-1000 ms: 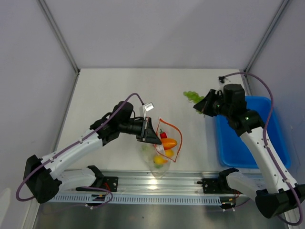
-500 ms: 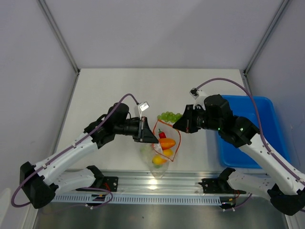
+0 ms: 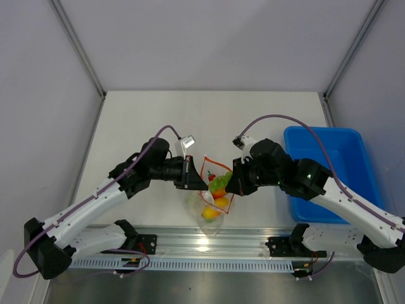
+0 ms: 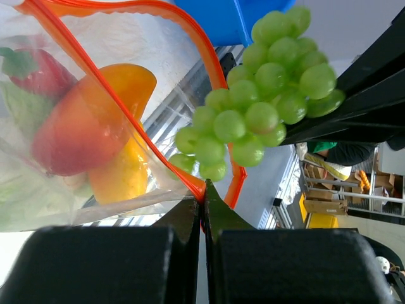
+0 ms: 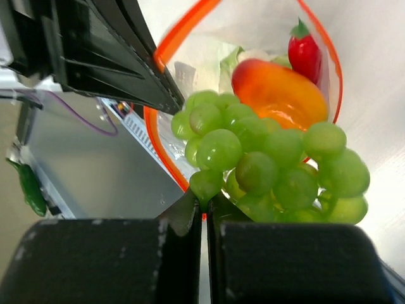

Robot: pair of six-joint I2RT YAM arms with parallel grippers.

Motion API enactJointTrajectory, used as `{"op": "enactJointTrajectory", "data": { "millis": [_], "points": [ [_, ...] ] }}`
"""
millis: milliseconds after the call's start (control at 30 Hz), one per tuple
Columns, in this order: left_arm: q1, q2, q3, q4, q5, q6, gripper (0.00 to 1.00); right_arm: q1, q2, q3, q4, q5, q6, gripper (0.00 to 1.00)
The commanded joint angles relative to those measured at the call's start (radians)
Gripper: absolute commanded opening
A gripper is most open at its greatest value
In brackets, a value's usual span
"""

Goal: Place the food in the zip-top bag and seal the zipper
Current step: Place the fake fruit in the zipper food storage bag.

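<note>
The clear zip-top bag hangs open at the table's near middle, its orange-red zipper pinched by my shut left gripper at the mouth's edge. Inside lie an orange-yellow fruit, a red chili and a pale green-white piece. My right gripper is shut on the end of a green grape bunch, which it holds right at the bag's mouth. In the top view both grippers meet over the bag.
A blue plastic bin stands at the right of the table, under the right arm. The aluminium rail with the arm bases runs along the near edge. Grey walls enclose the back and sides.
My right arm has swung left from beside the bin, carrying the green bunch to the bag's mouth. The left gripper has stayed shut on the zipper, shifting slightly.
</note>
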Motion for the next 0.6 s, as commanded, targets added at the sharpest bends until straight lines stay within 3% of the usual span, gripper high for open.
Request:
{"op": "enactJointTrajectory", "data": {
  "millis": [0, 533, 567],
  "points": [
    [0.007, -0.024, 0.029, 0.008, -0.006, -0.006, 0.01, 0.031, 0.044, 0.058, -0.024, 0.027, -0.040, 0.00],
    [0.007, -0.069, -0.012, 0.031, 0.003, -0.024, 0.01, 0.065, 0.294, 0.195, 0.030, 0.090, -0.072, 0.00],
    [0.007, -0.069, -0.014, 0.028, 0.005, -0.024, 0.01, 0.067, 0.310, 0.202, 0.029, 0.096, -0.071, 0.04]
  ]
}}
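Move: The bag's open mouth, for the right hand with the grapes pinched in its fingers, is centred about 5 cm to the left, level fore and aft, and 6 cm down. Inside the bag, from that hand, the orange fruit lies some 5 cm left and 1 cm back, the strawberry 7 cm left and 3 cm ahead, both roughly 11 cm down. For the left hand, already pinching the rim, the mouth's middle is about 4 cm right, level fore and aft. The right hand carries the pinched grapes about 5 cm left, 4 cm down and slightly forward into the bag's mouth. ##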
